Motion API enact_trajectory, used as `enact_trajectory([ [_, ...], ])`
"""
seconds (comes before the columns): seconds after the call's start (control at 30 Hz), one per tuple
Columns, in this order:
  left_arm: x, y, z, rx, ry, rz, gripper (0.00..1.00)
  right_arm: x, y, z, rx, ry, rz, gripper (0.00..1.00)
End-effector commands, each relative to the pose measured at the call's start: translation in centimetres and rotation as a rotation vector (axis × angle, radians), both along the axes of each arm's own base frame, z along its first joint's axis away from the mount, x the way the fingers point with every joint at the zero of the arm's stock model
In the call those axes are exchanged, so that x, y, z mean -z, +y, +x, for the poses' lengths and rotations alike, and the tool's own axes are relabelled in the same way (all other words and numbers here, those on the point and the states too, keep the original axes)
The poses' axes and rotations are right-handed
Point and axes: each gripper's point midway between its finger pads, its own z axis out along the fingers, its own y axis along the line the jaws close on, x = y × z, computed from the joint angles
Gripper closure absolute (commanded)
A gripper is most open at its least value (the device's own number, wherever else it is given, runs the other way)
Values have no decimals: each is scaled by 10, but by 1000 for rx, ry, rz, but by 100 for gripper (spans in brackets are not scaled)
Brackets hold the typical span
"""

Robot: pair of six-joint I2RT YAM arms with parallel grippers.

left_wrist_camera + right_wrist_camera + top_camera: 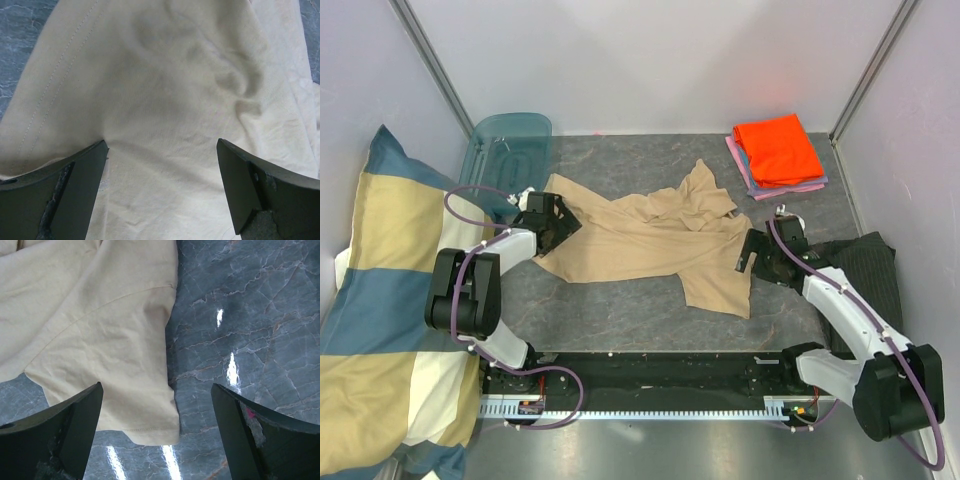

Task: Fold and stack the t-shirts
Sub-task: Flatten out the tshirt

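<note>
A tan t-shirt (655,240) lies crumpled and spread across the middle of the grey marbled table (640,320). My left gripper (552,228) hovers over its left edge, open, with tan cloth (165,100) filling the view between its fingers (80,190). My right gripper (752,250) stands open at the shirt's right edge; a sleeve hem (145,427) lies between its jaws, over bare table. At the back right sits a stack of folded t-shirts, bright orange (778,148) on top, with pink and blue edges (745,172) below.
A big blue-and-cream checked pillow (380,300) fills the left side. A clear blue plastic bin (510,140) stands at the back left. Dark grey striped cloth (865,265) lies at the right, under the right arm. Walls enclose the table.
</note>
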Motion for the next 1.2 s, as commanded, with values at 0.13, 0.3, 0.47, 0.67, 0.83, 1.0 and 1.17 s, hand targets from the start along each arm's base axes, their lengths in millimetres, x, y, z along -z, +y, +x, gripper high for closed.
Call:
enact_trajectory([
  [0.13, -10, -1, -5, -7, 0, -22, 0, -2, 18, -26, 14, 11, 56, 2],
  [0.3, -14, -5, -6, 4, -18, -38, 0, 9, 22, -48, 52, 25, 46, 2],
  [0.47, -14, -15, -8, 19, -25, -60, 0, 17, 14, -60, 151, 5, 21, 2],
  [0.67, -9, -36, -11, 68, -8, -77, 0, 15, 3, -63, 224, -32, 5, 2],
  [0.83, -13, -45, -11, 86, -13, -70, 0, 23, 7, -68, 209, -19, 6, 2],
  [1.0, -23, -43, -11, 86, -35, -57, 0, 27, 12, -71, 199, -22, 14, 2],
  [1.17, -27, -41, -14, 82, -39, -47, 0, 30, 23, -69, 169, -21, 32, 2],
])
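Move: The sleeve's hem corner lies some 8 cm back from the right hand, about 1 cm to its right and 6 cm below; the table's near edge runs about 8 cm behind that corner. The red stack is roughly 24 cm ahead of the right hand and 8 cm to its right. From the left hand the corner is about 22 cm back and 48 cm to the right; the shirt's stitched hem runs some 6 cm to its left, 2 cm ahead, and the bin sits about 16 cm ahead and 14 cm left. The right hand, wide open and empty, draws back about 8 cm towards the sleeve's hem corner, swinging some 3 cm left on the way before giving part of that back, while it sinks about 3 cm and turns roughly 10 degrees clockwise, to come close over the corner without visible contact. The left hand, also open with a fingertip still resting on the shirt near its hem, eases a little back and then slides some 4 cm to the right, turning slightly clockwise. ##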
